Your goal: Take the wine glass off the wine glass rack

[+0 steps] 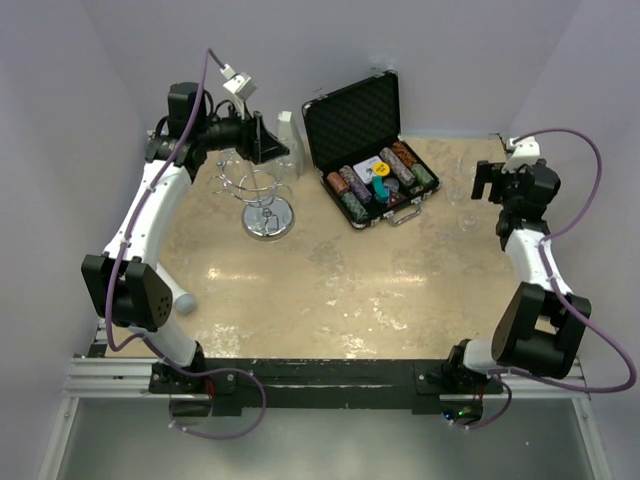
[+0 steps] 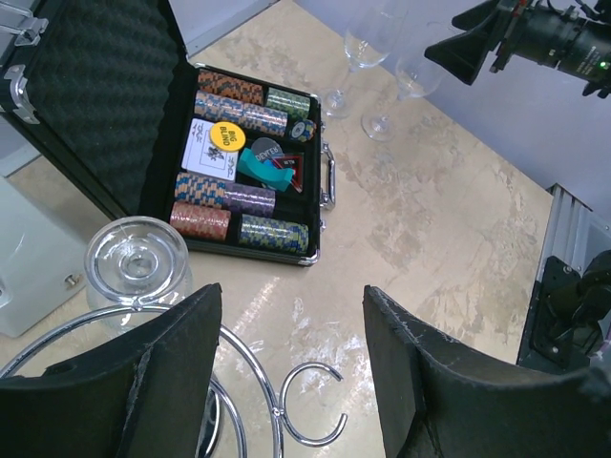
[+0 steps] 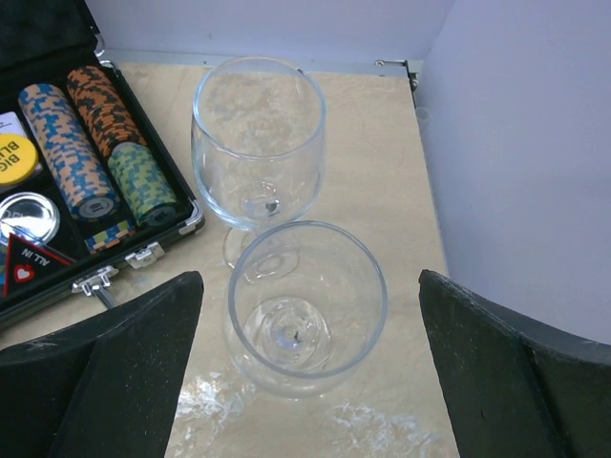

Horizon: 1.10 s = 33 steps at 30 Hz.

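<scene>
The chrome wine glass rack (image 1: 268, 215) stands at the back left; its wire loops (image 2: 286, 410) show in the left wrist view. One wine glass (image 2: 134, 262) hangs upside down in a loop, foot up, just left of my left finger. My left gripper (image 2: 291, 305) hovers open over an empty loop, touching nothing. At the right, two more wine glasses stand upright on the table, a near one (image 3: 305, 305) and a far one (image 3: 258, 143). My right gripper (image 3: 310, 286) is wide open with the near glass between its fingers, clear of both pads.
An open black case of poker chips (image 1: 375, 150) lies at the back centre, between the rack and the standing glasses. A white box (image 2: 29, 258) sits behind the rack. A white tube with a rounded grey end (image 1: 185, 303) rests by the left arm. Walls close the table's left, back and right sides.
</scene>
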Each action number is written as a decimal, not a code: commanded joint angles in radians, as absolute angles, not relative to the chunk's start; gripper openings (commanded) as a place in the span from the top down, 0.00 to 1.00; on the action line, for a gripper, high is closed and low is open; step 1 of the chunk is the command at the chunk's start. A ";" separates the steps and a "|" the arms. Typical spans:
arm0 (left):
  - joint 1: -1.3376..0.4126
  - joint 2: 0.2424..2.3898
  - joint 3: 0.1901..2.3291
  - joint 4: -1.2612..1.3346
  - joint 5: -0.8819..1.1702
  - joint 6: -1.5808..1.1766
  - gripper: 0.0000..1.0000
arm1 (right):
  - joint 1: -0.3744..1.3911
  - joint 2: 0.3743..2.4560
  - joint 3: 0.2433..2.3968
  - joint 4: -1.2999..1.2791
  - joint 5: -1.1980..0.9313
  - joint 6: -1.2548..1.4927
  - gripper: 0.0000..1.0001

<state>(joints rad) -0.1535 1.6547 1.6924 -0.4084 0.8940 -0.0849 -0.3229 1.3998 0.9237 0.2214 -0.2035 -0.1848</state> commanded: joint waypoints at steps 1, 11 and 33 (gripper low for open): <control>-0.137 1.618 1.704 -0.364 0.910 -0.080 0.35 | -0.330 1.324 0.956 0.170 -0.195 -0.140 0.01; 0.000 1.552 1.773 -0.305 0.893 -0.041 0.35 | -0.324 1.164 1.077 0.100 -0.428 -0.094 0.02; 0.374 1.580 1.436 -0.477 0.992 0.630 0.00 | 0.120 1.316 1.201 0.172 -0.456 -0.140 0.02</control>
<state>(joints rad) 0.3534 1.5043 1.4235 -0.3660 0.9344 0.3794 0.1112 1.2781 1.1572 0.0521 -0.4381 -0.1913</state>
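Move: The rear-left wine glass, hanging foot up, is some 8 cm ahead, 13 cm left and 14 cm below the left hand. The rack's middle is about 2 cm ahead, 6 cm left and 17 cm below; the rear-right glass 7 cm ahead, 3 cm right and 14 cm below. From the right hand, the rear-right glass lies roughly 52 cm left, 7 cm ahead; the poker case 26 cm left, 12 cm ahead and 17 cm below; the near standing glass 2 cm ahead, 1 cm left, 9 cm below. The rear-left wine glass gets the left gripper round to its left side: empty, this hand arcs left about 22 cm over the rack, rising then sinking below its starting height, turning counter-clockwise and opening wide. The right hand, still open, climbs clear of the standing glasses, then sweeps left towards the rack, turning counter-clockwise some 40 degrees. ##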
